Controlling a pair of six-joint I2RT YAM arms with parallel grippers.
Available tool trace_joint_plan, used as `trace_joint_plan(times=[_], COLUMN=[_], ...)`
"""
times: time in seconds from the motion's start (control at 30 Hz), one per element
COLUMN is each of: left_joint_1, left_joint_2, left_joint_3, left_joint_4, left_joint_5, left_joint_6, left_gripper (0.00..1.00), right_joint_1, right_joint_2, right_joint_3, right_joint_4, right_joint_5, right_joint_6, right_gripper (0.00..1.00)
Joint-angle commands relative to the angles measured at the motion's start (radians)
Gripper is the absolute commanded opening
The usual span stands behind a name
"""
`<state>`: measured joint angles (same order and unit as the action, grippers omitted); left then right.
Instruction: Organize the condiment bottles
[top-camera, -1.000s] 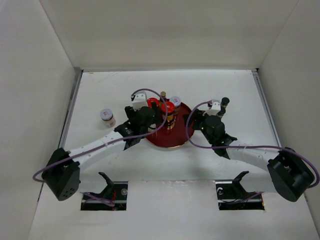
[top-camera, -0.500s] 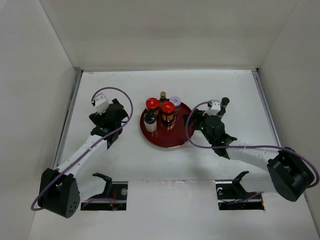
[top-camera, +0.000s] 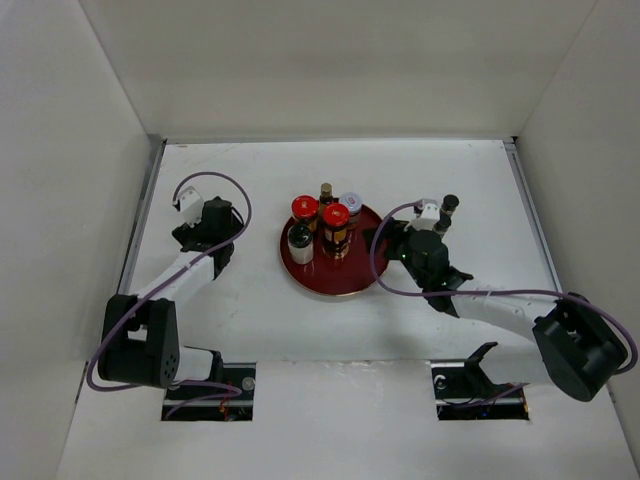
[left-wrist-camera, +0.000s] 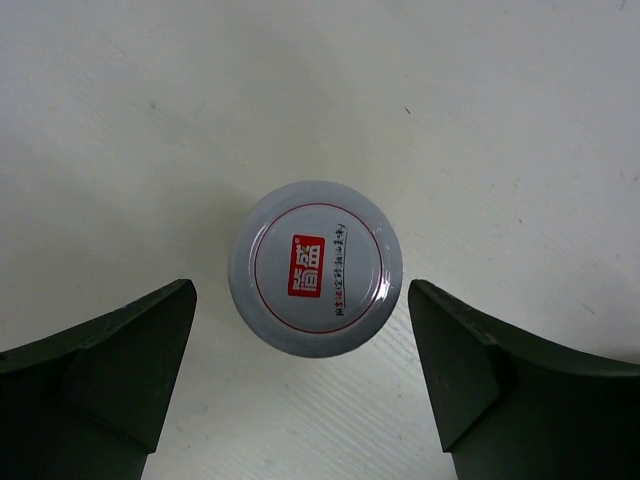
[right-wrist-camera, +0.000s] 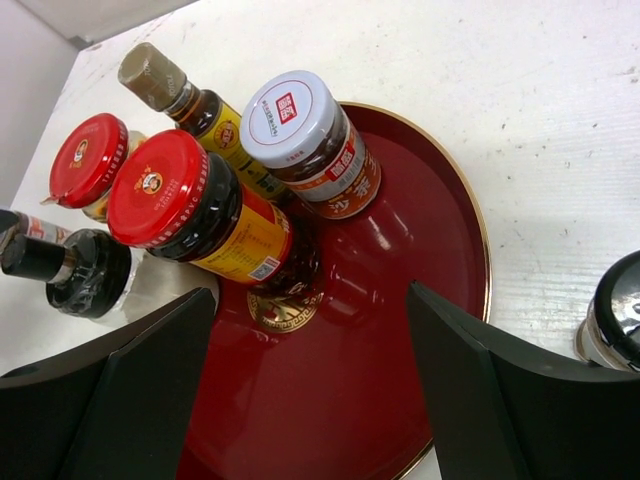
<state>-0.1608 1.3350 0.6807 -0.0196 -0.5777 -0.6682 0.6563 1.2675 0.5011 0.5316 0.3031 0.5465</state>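
A dark red round tray (top-camera: 345, 280) holds two red-capped dark jars (top-camera: 335, 213) (top-camera: 305, 207), a slim dark bottle (top-camera: 326, 189), a white-capped jar (top-camera: 351, 201) and a black-capped white bottle (top-camera: 300, 239). My left gripper (top-camera: 215, 238) is open above a separate white-capped jar (left-wrist-camera: 315, 268) standing on the table left of the tray; the jar shows between and just ahead of the fingers (left-wrist-camera: 110, 370). My right gripper (right-wrist-camera: 310, 400) is open over the tray's bare right part (right-wrist-camera: 400, 300), near the front red-capped jar (right-wrist-camera: 158, 195). A black-capped dark bottle (top-camera: 450, 204) stands right of the tray.
White walls close in the table on the left, back and right. The black-capped bottle also shows at the right edge of the right wrist view (right-wrist-camera: 620, 300), close beside the right finger. Purple cables loop over both arms.
My left arm has swung from the tray's left side out to the left and now sits over the lone white-capped jar. The right arm has not moved.
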Motion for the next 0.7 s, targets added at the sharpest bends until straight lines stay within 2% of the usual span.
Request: trace_joint_plan(times=[0.0, 0.2, 0.33, 0.43, 0.5, 0.57, 0.67], left_joint_1=[0.01, 0.019, 0.019, 0.014, 0.007, -0.001, -0.027], left_joint_2=[-0.003, 0.029, 0.046, 0.044, 0.038, 0.021, -0.025], left_joint_3=[0.033, 0.039, 0.045, 0.052, 0.048, 0.034, 0.0], left_joint_4=[0.084, 0.099, 0.107, 0.11, 0.112, 0.104, 0.087], left_joint_5=[0.009, -0.017, -0.033, -0.05, -0.063, -0.079, -0.085], left_joint_6=[0.013, 0.033, 0.044, 0.061, 0.068, 0.061, 0.056], left_gripper=[0.86, 0.8, 0.7, 0.59, 0.44, 0.34, 0.28], right_joint_1=[0.018, 0.021, 0.021, 0.021, 0.021, 0.021, 0.021], right_joint_2=[0.006, 0.001, 0.003, 0.007, 0.012, 0.006, 0.012], right_joint_3=[0.05, 0.047, 0.048, 0.047, 0.051, 0.048, 0.05], right_joint_4=[0.05, 0.051, 0.048, 0.054, 0.048, 0.051, 0.05], right_joint_5=[-0.024, -0.024, -0.024, -0.024, -0.025, -0.022, -0.025], right_joint_6=[-0.002, -0.002, -0.003, 0.0, -0.003, -0.007, 0.001], right_gripper=[0.84, 0.84, 0.84, 0.84, 0.84, 0.84, 0.84])
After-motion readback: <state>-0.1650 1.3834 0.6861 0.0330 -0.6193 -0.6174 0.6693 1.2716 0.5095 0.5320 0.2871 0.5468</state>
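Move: The white-lidded jar, the last one off the tray, stands between my left hand's open fingers, its middle about 1 cm ahead, 1 cm left and 2 cm below. The black-capped shaker is on the tray some 20 cm to the right and about level with my hand, the left red-lidded jar about 21 cm right and 7 cm ahead. From my right hand, the white-lidded jar lies roughly 45 cm left and 3 cm ahead. I ease my left hand about 1 cm forward and slightly left over the white-lidded jar, ending a touch lower, then close the fingers from wide open until the pads meet its sides near the lid and hold it. The wrist barely turns, only a few degrees. ##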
